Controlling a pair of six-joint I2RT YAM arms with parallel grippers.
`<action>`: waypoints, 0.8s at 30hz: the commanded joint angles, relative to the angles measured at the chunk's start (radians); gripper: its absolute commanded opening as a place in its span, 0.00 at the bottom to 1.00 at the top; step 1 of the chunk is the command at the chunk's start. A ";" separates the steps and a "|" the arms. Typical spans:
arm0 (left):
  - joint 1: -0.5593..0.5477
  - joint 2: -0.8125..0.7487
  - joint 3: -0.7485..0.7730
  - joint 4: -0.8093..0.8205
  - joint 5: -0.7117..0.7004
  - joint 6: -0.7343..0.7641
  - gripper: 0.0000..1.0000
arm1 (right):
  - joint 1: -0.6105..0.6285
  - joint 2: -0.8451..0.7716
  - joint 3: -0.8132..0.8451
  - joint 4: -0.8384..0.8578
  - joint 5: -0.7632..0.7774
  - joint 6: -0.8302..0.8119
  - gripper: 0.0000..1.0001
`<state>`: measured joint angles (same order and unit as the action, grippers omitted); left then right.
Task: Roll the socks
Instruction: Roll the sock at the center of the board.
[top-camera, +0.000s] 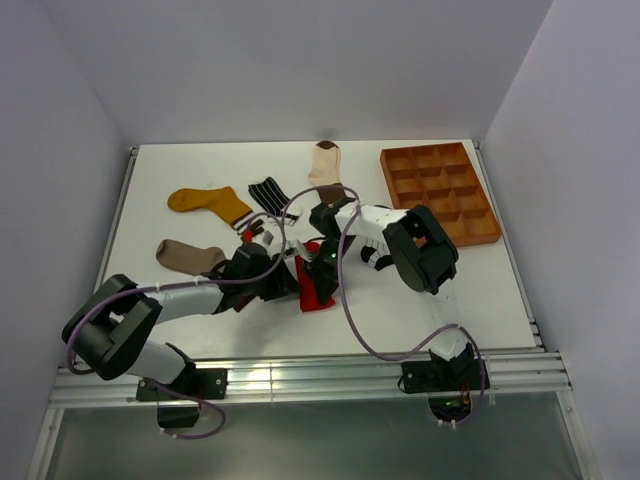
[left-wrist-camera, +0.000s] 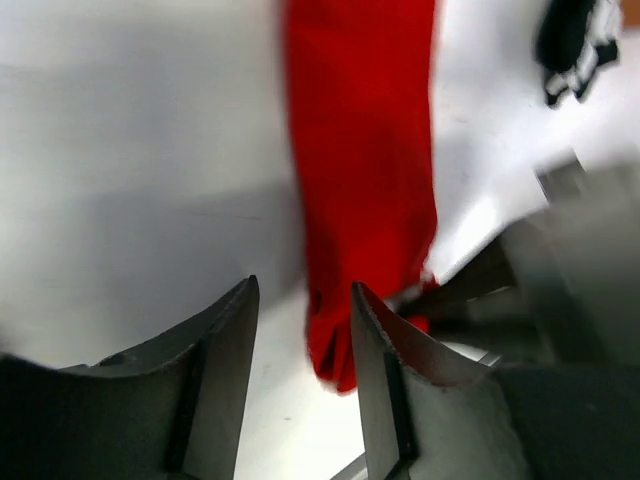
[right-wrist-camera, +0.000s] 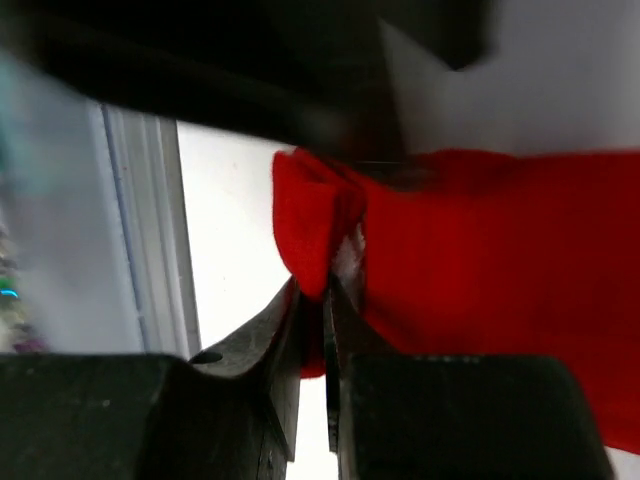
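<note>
A red sock (top-camera: 318, 288) lies on the white table between my two grippers. In the left wrist view the red sock (left-wrist-camera: 360, 170) stretches away from the camera. Its near end sits loose in the gap of my left gripper (left-wrist-camera: 303, 300), which is open. My right gripper (right-wrist-camera: 325, 292) is shut on a folded edge of the red sock (right-wrist-camera: 480, 260). From above, the left gripper (top-camera: 287, 275) and right gripper (top-camera: 320, 256) meet over that sock. Farther back lie a mustard sock (top-camera: 208, 203), a taupe sock (top-camera: 186, 257), a black-white striped sock (top-camera: 270, 194) and a cream-and-brown sock (top-camera: 327, 163).
A brown compartmented tray (top-camera: 438, 192) stands at the back right of the table. Metal rails (top-camera: 300, 375) run along the near edge. White walls close in the table on three sides.
</note>
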<state>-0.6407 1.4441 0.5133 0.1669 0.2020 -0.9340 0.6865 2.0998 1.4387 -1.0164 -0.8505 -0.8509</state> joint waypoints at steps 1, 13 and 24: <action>-0.085 -0.050 -0.010 0.190 -0.062 0.057 0.49 | -0.036 0.061 0.072 -0.148 -0.050 0.032 0.12; -0.174 -0.015 -0.076 0.445 -0.073 0.193 0.50 | -0.067 0.147 0.138 -0.148 -0.048 0.151 0.12; -0.188 0.104 -0.131 0.664 0.013 0.216 0.49 | -0.100 0.190 0.169 -0.200 -0.078 0.153 0.11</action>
<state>-0.8227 1.5192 0.3962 0.7155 0.1802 -0.7441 0.6044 2.2761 1.5822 -1.1984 -0.9298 -0.6979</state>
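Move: The red sock's near end, already pinched between the right hand's closed pads, lies about 7 cm to the left hand's right, 3 cm back and about 1 cm lower, with the rest of the sock stretching forward. From the left hand the brown sock is some 20 cm left and 4 cm ahead. From the right hand the white lined sock is roughly 14 cm right and 17 cm ahead. The red sock's near end stays pinched in the right gripper, which shifts only about 1 cm and rolls on some 20 degrees, its fingers swinging flatter towards the base. The left hand, fingers kept half open, rises about 3 cm while going some 6 cm right and slightly back towards that end, its fingers swinging flatter and further right, until one fingertip is right beside the pinch. ##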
